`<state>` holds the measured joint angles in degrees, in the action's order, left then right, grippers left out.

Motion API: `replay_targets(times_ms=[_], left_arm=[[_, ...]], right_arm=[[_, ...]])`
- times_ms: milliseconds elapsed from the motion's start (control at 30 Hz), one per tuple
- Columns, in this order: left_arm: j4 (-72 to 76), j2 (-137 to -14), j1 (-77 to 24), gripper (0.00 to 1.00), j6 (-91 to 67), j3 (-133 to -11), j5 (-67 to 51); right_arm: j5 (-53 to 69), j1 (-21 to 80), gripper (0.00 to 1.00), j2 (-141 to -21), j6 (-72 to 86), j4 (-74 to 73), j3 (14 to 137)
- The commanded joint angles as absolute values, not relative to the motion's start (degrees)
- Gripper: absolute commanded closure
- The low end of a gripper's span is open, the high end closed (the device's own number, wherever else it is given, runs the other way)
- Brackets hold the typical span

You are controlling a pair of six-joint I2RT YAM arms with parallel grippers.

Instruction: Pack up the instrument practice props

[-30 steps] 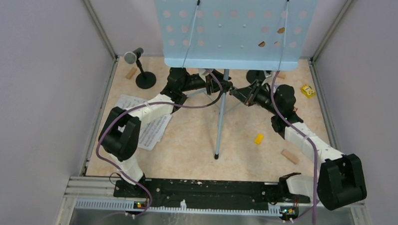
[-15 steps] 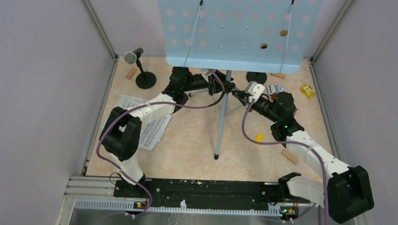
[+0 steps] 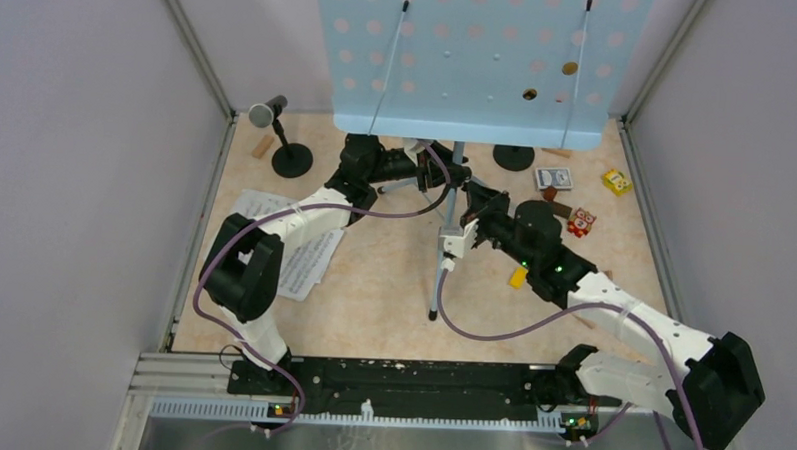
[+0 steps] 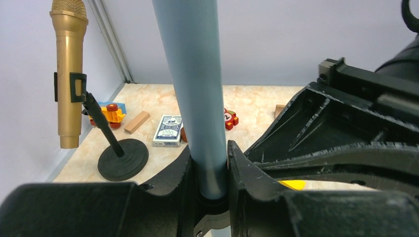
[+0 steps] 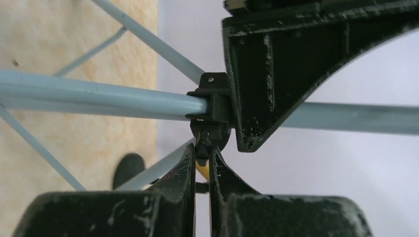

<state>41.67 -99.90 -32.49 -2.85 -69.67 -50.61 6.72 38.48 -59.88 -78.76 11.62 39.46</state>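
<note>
The light blue hole-punched music desk (image 3: pixel 470 62) stands at the back on a grey-blue pole (image 3: pixel 440 256). My left gripper (image 3: pixel 454 175) is shut on that pole (image 4: pixel 192 89), one finger (image 4: pixel 249 170) on each side of it. My right gripper (image 3: pixel 470 195) comes in from the near right and is shut on the small black knob (image 5: pixel 202 148) under the pole's black collar (image 5: pixel 210 103). A gold microphone (image 4: pixel 68 69) sits in a black round-based holder (image 4: pixel 122 159). A second microphone (image 3: pixel 268 110) stands in its holder (image 3: pixel 292 161) at the back left. White music sheets (image 3: pixel 298 252) lie partly under the left arm.
A card box (image 3: pixel 553 177), a yellow toy (image 3: pixel 616 181), a red toy (image 3: pixel 581 221) and a yellow block (image 3: pixel 518 277) lie right of the pole. A wooden block (image 3: pixel 262 145) sits by the left wall. Tripod legs (image 5: pixel 34 143) spread low around the pole.
My right arm has swung from the right of the pole to its near right side, with its wrist turned and its gripper kept at the collar. The card box and red toy are now uncovered. The left arm is unmoved.
</note>
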Motion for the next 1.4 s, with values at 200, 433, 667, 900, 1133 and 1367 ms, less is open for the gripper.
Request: replay_targets(times_ms=[200,433,667,900,1133,1367], left_arm=[[36.88,-102.13,-33.58,1.00,4.87,-69.08,-52.88],[36.19,-102.06,-33.61,0.99,5.48,-69.26,-52.91],[36.75,-101.68,-33.67,0.82,4.94,-68.99,-52.39],[40.74,-98.08,-34.59,0.02,0.71,-66.46,-43.50],[36.89,-90.52,-34.57,0.02,0.18,-63.15,-31.44],[33.95,-78.79,-34.79,0.02,-6.75,-53.10,-21.17]], right_arm=[[-9.16,46.68,1.00,-60.98,-103.78,16.93,35.52],[-11.57,46.66,0.20,-52.26,-65.78,19.47,37.59],[-17.82,46.59,0.17,-35.82,-29.12,25.14,24.29],[-8.25,46.57,0.18,-21.02,-11.28,17.86,17.54],[-16.89,46.58,0.13,-17.50,2.78,10.67,18.78],[-12.44,45.18,0.02,-26.75,0.49,13.79,20.93]])
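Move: The music stand's knob is already between the right fingertips; its pole rises about 2 cm ahead and 2 cm left of them. From the right hand the yellow block lies some 13 cm back, 17 cm right, the card box about 15 cm ahead, 25 cm right, and the microphone stand's base 22 cm ahead, 16 cm right, all about 19 cm lower. The left hand already grips the pole, with the knob about 2 cm back, 2 cm right and 2 cm below. The knob, still pinched, gets a last twist of some 25 degrees from the right hand, counter-clockwise looking along its fingers; they then open and retreat back about 10 cm and right 6, rising briefly before sinking, while the wrist rolls the other way. The pole is let go next: the left fingers spread wide, dip about 3 cm, then pull away left and rise again, swinging counter-clockwise. ##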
